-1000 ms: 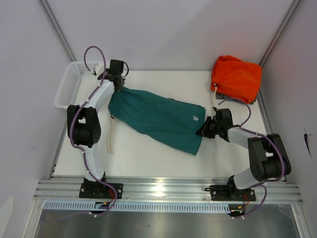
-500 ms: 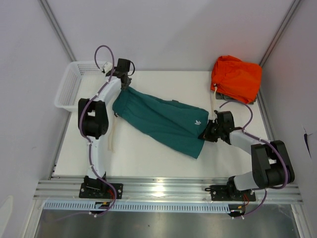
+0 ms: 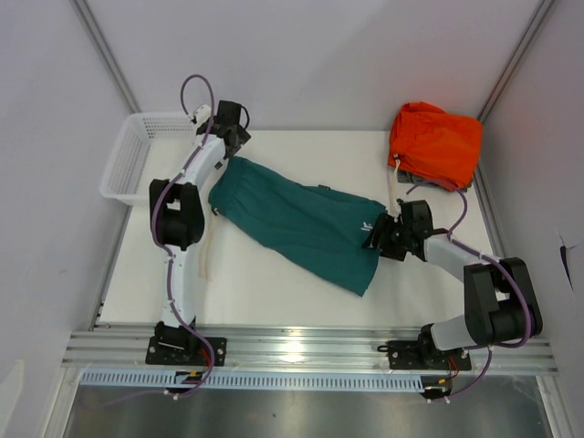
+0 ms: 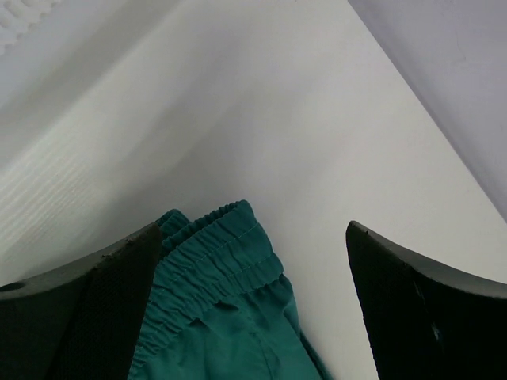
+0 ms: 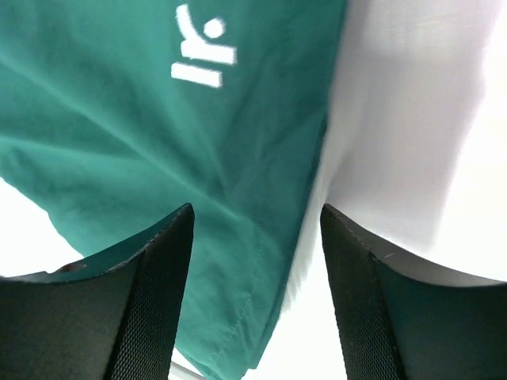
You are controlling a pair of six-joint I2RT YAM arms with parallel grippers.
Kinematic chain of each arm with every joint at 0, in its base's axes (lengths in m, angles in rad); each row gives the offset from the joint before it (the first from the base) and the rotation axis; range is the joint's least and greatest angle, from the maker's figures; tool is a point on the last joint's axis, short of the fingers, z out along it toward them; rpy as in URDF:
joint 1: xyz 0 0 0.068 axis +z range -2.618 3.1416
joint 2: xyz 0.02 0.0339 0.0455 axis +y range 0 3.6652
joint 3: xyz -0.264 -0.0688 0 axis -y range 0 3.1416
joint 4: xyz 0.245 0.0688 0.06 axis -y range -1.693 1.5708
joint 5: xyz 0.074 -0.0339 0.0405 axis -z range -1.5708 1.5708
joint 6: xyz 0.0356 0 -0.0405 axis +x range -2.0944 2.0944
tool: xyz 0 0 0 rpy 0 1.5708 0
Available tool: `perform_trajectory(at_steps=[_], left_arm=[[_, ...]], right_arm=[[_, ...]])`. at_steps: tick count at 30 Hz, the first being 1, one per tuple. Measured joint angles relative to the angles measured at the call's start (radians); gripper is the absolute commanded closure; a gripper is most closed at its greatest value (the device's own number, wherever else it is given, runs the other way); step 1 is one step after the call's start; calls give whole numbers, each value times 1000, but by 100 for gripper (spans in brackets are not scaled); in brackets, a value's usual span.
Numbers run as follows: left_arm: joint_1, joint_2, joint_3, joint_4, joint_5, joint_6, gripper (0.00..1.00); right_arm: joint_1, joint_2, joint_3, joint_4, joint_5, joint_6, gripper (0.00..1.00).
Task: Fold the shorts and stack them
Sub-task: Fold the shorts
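The teal-green shorts (image 3: pixel 292 219) lie flat and slanted across the white table (image 3: pixel 274 292), waistband at the back left and leg hems at the right. My left gripper (image 3: pixel 231 148) stands open over the waistband corner; in the left wrist view the gathered elastic (image 4: pixel 214 261) lies between the wide-apart fingers of that gripper (image 4: pixel 252 229). My right gripper (image 3: pixel 375 239) is open at the hem end. In the right wrist view, the hem fabric (image 5: pixel 158 134) with its white logo (image 5: pixel 202 55) lies loose under the spread fingers of this gripper (image 5: pixel 257 210).
An orange folded garment (image 3: pixel 436 141) sits at the back right corner. A white basket (image 3: pixel 128 164) stands on the table's back left. The cream drawstring (image 3: pixel 206 251) trails on the table left of the shorts.
Both grippers have opened and let go of the shorts. The left arm reached further back and right, and the shorts shifted slightly right and now lie flat.
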Motion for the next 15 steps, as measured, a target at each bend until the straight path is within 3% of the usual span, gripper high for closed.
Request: perform_trajectory(at_steps=[10, 15], left_arm=[[0, -75, 0, -81, 19, 62, 1], [0, -80, -21, -90, 49, 58, 1]], right_arm=[[-7, 11, 165, -108, 177, -34, 32], [-30, 98, 259, -100, 209, -36, 36]])
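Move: The folded shorts' far right corner lies about 11 cm ahead of the right hand, 4 cm to its right and 2 cm lower; the white logo is some 4 cm ahead and 2 cm left, the near right corner 15 cm back and 5 cm left. From the left hand, the far waistband corner is roughly 4 cm ahead, straight in line and 8 cm down; the near waistband corner is 14 cm back and 5 cm left. Towards the shorts' far right corner goes the open right hand, leaving the spot by the right edge: about 7 cm forward and half as far to the right, rising nearly 4 cm on the way and levelling off, the wrist turning about 10 degrees clockwise and rolling its left side down. The left hand, wide open above the waistband, backs off some 2.5 cm, rising 3 cm and then just starting to sink. ##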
